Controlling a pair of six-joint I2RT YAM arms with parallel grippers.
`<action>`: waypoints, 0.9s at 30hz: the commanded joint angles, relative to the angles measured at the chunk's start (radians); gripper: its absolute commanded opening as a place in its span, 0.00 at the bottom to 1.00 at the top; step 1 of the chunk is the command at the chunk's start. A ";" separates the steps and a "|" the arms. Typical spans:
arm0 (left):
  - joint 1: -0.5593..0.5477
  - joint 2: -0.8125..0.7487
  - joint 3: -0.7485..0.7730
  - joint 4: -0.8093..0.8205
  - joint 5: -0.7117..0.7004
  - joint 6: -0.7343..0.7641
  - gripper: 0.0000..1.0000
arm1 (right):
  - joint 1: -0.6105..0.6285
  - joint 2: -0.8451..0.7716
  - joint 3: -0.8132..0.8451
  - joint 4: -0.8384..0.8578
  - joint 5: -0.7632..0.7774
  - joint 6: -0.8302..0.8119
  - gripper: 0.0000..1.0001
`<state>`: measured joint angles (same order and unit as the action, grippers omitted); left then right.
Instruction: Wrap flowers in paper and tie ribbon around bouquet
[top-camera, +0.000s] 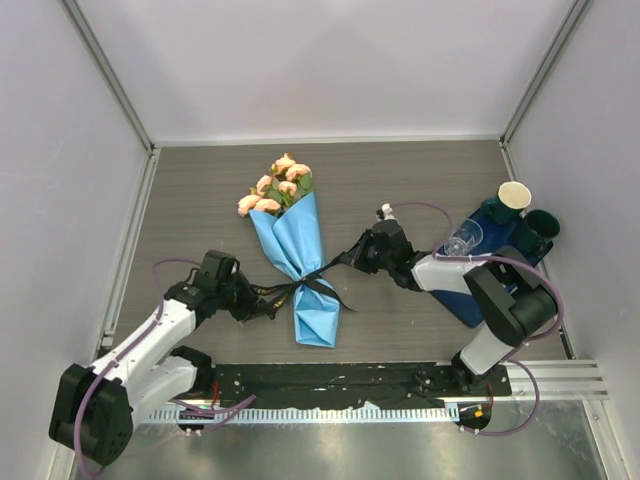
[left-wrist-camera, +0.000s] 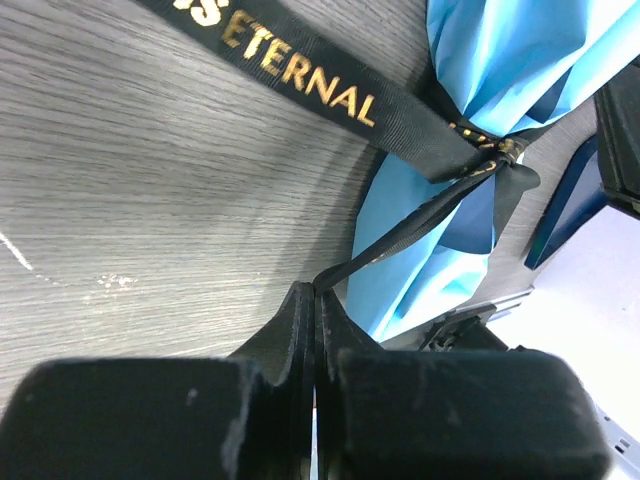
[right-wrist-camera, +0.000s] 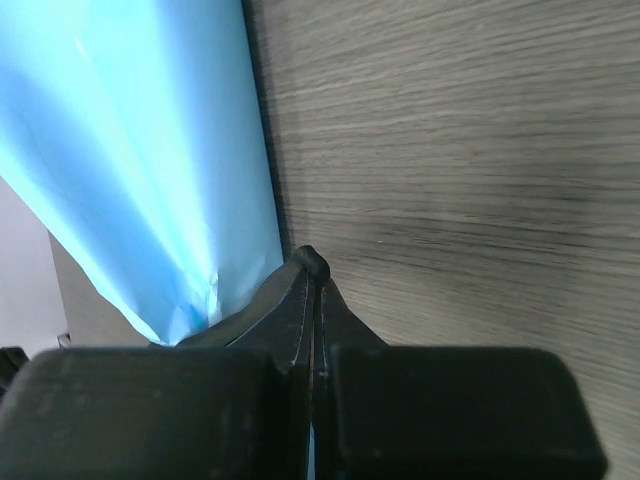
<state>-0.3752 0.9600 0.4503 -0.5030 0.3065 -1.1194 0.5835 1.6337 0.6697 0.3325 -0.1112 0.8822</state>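
The bouquet lies mid-table: pink flowers (top-camera: 275, 190) stick out of the far, wide end of a light blue paper (top-camera: 298, 255) cone. A black ribbon (top-camera: 318, 281) crosses the cone's narrow waist and is knotted there. My left gripper (top-camera: 266, 299) sits left of the waist, shut on a thin ribbon strand (left-wrist-camera: 400, 225) that runs to the knot (left-wrist-camera: 492, 152). The gold-lettered ribbon (left-wrist-camera: 300, 75) lies flat above it. My right gripper (top-camera: 347, 257) is right of the cone, shut on a ribbon end (right-wrist-camera: 312, 262), with the paper (right-wrist-camera: 130, 150) close on its left.
A dark navy mat (top-camera: 470, 300) lies at the right under my right arm, with a clear glass (top-camera: 462, 240), a cream cup (top-camera: 514, 195) and a dark green cup (top-camera: 541, 229) on it. A black rail (top-camera: 330, 380) runs along the near edge. White walls enclose the table.
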 joint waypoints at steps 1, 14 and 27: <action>0.012 -0.030 0.034 -0.219 -0.093 0.029 0.00 | -0.088 -0.103 -0.039 -0.006 0.255 0.037 0.00; 0.013 -0.073 0.034 -0.301 -0.177 0.017 0.00 | -0.155 -0.184 -0.166 0.071 0.354 0.136 0.00; 0.025 -0.267 0.018 -0.436 -0.313 -0.120 0.00 | -0.217 -0.166 -0.206 0.074 0.392 0.196 0.00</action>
<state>-0.3676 0.6724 0.4858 -0.7441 0.1059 -1.2327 0.4397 1.4704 0.4713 0.3920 0.0067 1.0870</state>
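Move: The ribbon's knot on the blue paper lies about 5 cm ahead of the left hand, 6 cm to its right and some 2 cm lower; from the right hand it is roughly 4 cm back, 7 cm left and a little below. Both shut grippers already hold a ribbon strand. The roses stand some 13 cm ahead and 12 cm left of the right hand; the paper's foot is about 8 cm right and 2 cm back of the left. Right hand keeps its ribbon end, pulling 6 cm right; left rises 3 cm leftward, shut fingers losing their strand. ##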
